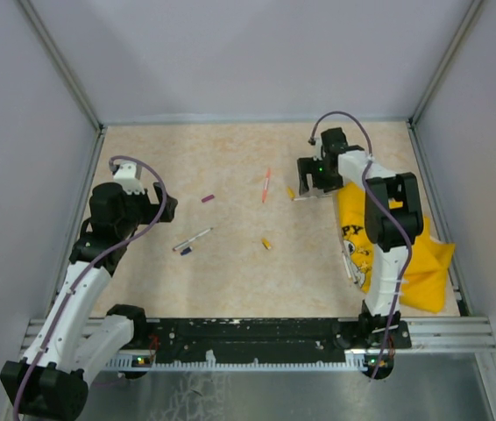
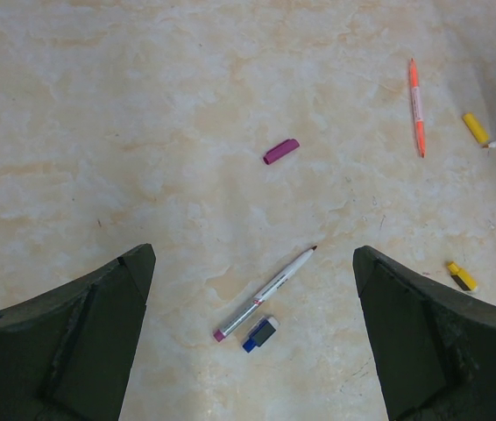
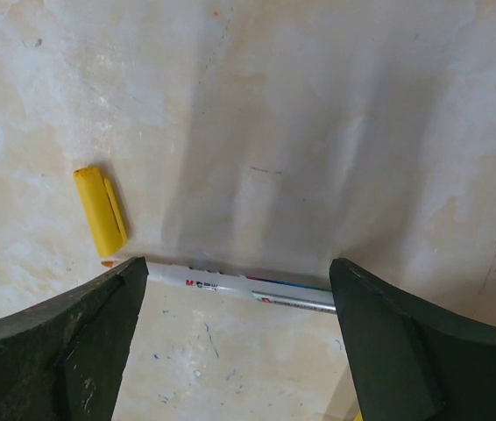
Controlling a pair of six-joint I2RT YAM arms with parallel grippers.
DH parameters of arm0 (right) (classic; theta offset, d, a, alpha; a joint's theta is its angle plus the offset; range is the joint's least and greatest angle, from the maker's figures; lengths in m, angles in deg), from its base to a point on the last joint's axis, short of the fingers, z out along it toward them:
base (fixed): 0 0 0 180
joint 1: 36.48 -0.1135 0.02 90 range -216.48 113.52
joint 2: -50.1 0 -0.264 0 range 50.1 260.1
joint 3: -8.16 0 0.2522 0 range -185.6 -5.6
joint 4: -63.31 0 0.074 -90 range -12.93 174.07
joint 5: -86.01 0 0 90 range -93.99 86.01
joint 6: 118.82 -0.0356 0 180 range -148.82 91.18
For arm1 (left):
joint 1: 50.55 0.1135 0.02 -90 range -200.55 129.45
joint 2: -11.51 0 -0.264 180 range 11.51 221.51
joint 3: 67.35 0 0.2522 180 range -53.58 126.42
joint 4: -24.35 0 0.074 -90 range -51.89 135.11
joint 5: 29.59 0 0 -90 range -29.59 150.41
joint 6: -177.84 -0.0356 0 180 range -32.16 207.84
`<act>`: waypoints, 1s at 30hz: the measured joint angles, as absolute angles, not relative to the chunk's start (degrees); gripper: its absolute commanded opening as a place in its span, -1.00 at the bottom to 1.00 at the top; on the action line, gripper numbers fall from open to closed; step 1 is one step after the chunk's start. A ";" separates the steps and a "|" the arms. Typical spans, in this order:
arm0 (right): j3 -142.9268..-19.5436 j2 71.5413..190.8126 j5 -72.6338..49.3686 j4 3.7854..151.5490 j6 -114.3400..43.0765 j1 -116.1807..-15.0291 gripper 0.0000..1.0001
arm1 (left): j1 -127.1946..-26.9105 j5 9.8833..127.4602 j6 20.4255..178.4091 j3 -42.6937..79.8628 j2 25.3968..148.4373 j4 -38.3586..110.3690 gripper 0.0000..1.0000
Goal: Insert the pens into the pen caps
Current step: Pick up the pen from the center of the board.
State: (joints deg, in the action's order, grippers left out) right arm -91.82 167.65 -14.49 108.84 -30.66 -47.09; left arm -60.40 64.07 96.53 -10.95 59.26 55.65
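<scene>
My left gripper [image 2: 252, 260] hangs open over the table, nothing between its fingers. Just below it lie a white pen with a pink end [image 2: 265, 293] and a dark blue pen cap [image 2: 260, 333]. Farther off are a purple cap [image 2: 280, 151], an orange-pink pen [image 2: 417, 107] and two yellow caps [image 2: 474, 128] [image 2: 462, 276]. My right gripper [image 3: 239, 266] is open low over the table, and a white pen [image 3: 239, 285] lies across the gap at its fingertips. A yellow cap [image 3: 101, 209] sits just to its left. From above, the left gripper [image 1: 165, 209] and the right gripper [image 1: 314, 189] are far apart.
A crumpled yellow cloth [image 1: 406, 250] lies at the right, partly under my right arm, with more pens [image 1: 350, 263] on its left edge. Grey walls close the table on three sides, and a metal rail [image 1: 257, 333] runs along the near edge.
</scene>
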 measured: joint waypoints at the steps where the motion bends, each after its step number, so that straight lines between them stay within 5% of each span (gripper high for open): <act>1: -91.07 167.15 -14.49 108.71 -30.90 -47.07 0.72 | -60.40 64.12 96.53 -10.95 59.30 55.67 1.00; 30: -75.42 156.20 -10.52 106.83 -30.97 -53.01 0.71 | -60.40 65.03 96.50 -10.95 59.89 55.63 1.00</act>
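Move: The white pen lies crosswise under my open right fingers, its middle about level with my right hand point and 1 cm below. The yellow cap sits some 7 cm to the left and 1 cm farther out, the orange pen about 17 cm left and 4 cm farther out, the yellow-black cap about 17 cm left and 16 cm nearer. From my left hand the white pen is roughly 42 cm right, 14 cm ahead, 19 cm below. With my right fingers still wide open and low at the board, I draw the hand back about 7.5 cm towards my base, fingertips dragging the white pen along, away from the yellow cap. Near the end I bear a little left as well, about 1.5 cm, without closing on the pen. ##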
